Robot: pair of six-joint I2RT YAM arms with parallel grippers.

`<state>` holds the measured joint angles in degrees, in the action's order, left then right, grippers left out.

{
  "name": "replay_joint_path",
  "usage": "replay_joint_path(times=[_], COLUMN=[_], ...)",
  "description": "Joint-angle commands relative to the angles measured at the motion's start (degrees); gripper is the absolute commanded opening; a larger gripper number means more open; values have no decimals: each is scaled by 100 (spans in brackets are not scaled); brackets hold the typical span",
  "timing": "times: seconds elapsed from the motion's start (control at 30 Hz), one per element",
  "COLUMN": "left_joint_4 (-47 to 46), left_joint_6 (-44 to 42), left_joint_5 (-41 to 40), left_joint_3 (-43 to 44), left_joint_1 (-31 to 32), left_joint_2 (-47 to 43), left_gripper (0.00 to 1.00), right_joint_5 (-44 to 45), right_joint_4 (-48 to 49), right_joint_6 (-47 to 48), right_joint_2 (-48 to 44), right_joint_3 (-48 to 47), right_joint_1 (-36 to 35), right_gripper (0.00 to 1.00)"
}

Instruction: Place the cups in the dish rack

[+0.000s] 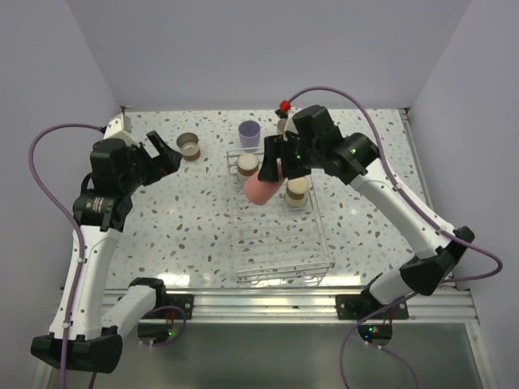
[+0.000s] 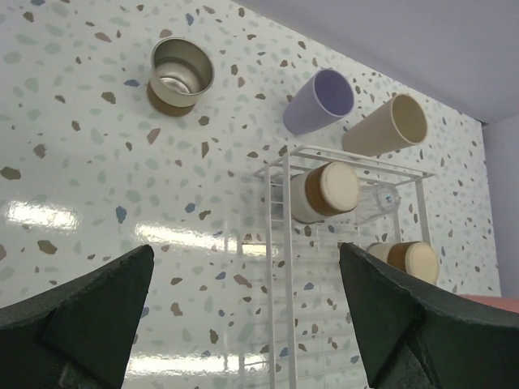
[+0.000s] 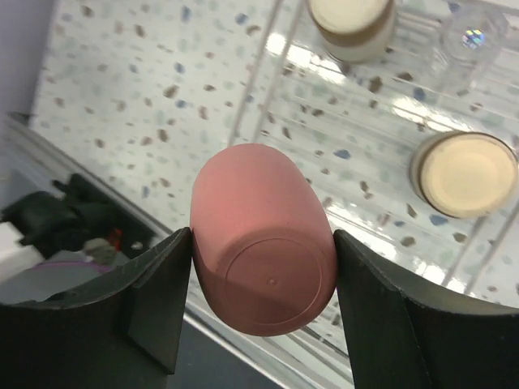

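Note:
My right gripper (image 1: 272, 168) is shut on the coral-red cup (image 1: 261, 189), holding it tilted above the far left part of the dish rack (image 1: 237, 243). In the right wrist view the fingers (image 3: 154, 300) press both sides of this cup (image 3: 263, 243). Two brown-grey cups (image 1: 247, 164) (image 1: 297, 190) stand upside down in the rack, with the tiny clear cup (image 3: 473, 36) between them. The lavender cup (image 1: 249, 132) and beige cup (image 2: 388, 126) stand on the table behind the rack. A third brown-grey cup (image 1: 189, 146) stands upright at the far left. My left gripper (image 1: 166, 151) is open and empty beside it.
The speckled table (image 1: 178, 219) is bounded by white walls at the back and sides. The near half of the rack (image 2: 276, 243) holds nothing. A metal rail (image 1: 268, 304) with the arm bases runs along the near edge.

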<state>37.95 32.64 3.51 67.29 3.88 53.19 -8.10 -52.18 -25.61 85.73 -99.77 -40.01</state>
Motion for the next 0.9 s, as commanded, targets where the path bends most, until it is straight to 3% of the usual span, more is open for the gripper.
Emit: replay_joint_path(times=[0.0,0.23,0.87], left_joint_4=[300,300,133], left_joint_6=[-302,-408,-373], left_joint_5=[-491,-509,-377], left_joint_3=[162,22,-269], left_joint_1=[-10,-10,-10], left_joint_2=[25,69,34], left_gripper=[100,100,100], right_joint_5=[1248,1794,1935], right_joint_4=[-811,-890,-459], right_joint_6=[521,846,1172], right_joint_2=[285,1041,2728], right_joint_3=[-166,-596,-1247], right_joint_1=[-103,-174,-227], right_gripper=[0,0,0])
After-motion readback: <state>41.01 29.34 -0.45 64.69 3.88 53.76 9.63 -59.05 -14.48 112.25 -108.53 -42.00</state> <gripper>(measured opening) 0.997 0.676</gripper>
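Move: The red cup is already in the right gripper. Its free place in the dish rack lies about 7 cm ahead of this hand, neither left nor right, some 22 cm below. Level with that spot, some 8 cm to its right and 1 cm farther out, stands the right banded cup. The left banded cup is 8 cm beyond and 6 cm left of it, the clear glass 9 cm beyond and 3 cm right. From the left hand that place is roughly 5 cm ahead, 27 cm right and 22 cm below. Lower the right gripper some 15 cm with the red cup still pinched, quickly at first, then reaching about 7 cm forward towards the gap beside the right banded cup, and sinking again at the end. Meanwhile tip the hand about 30 degrees so the fingers point more steeply down and the cup's mouth swings underneath. Let the open, empty left gripper sink a few centimetres. ##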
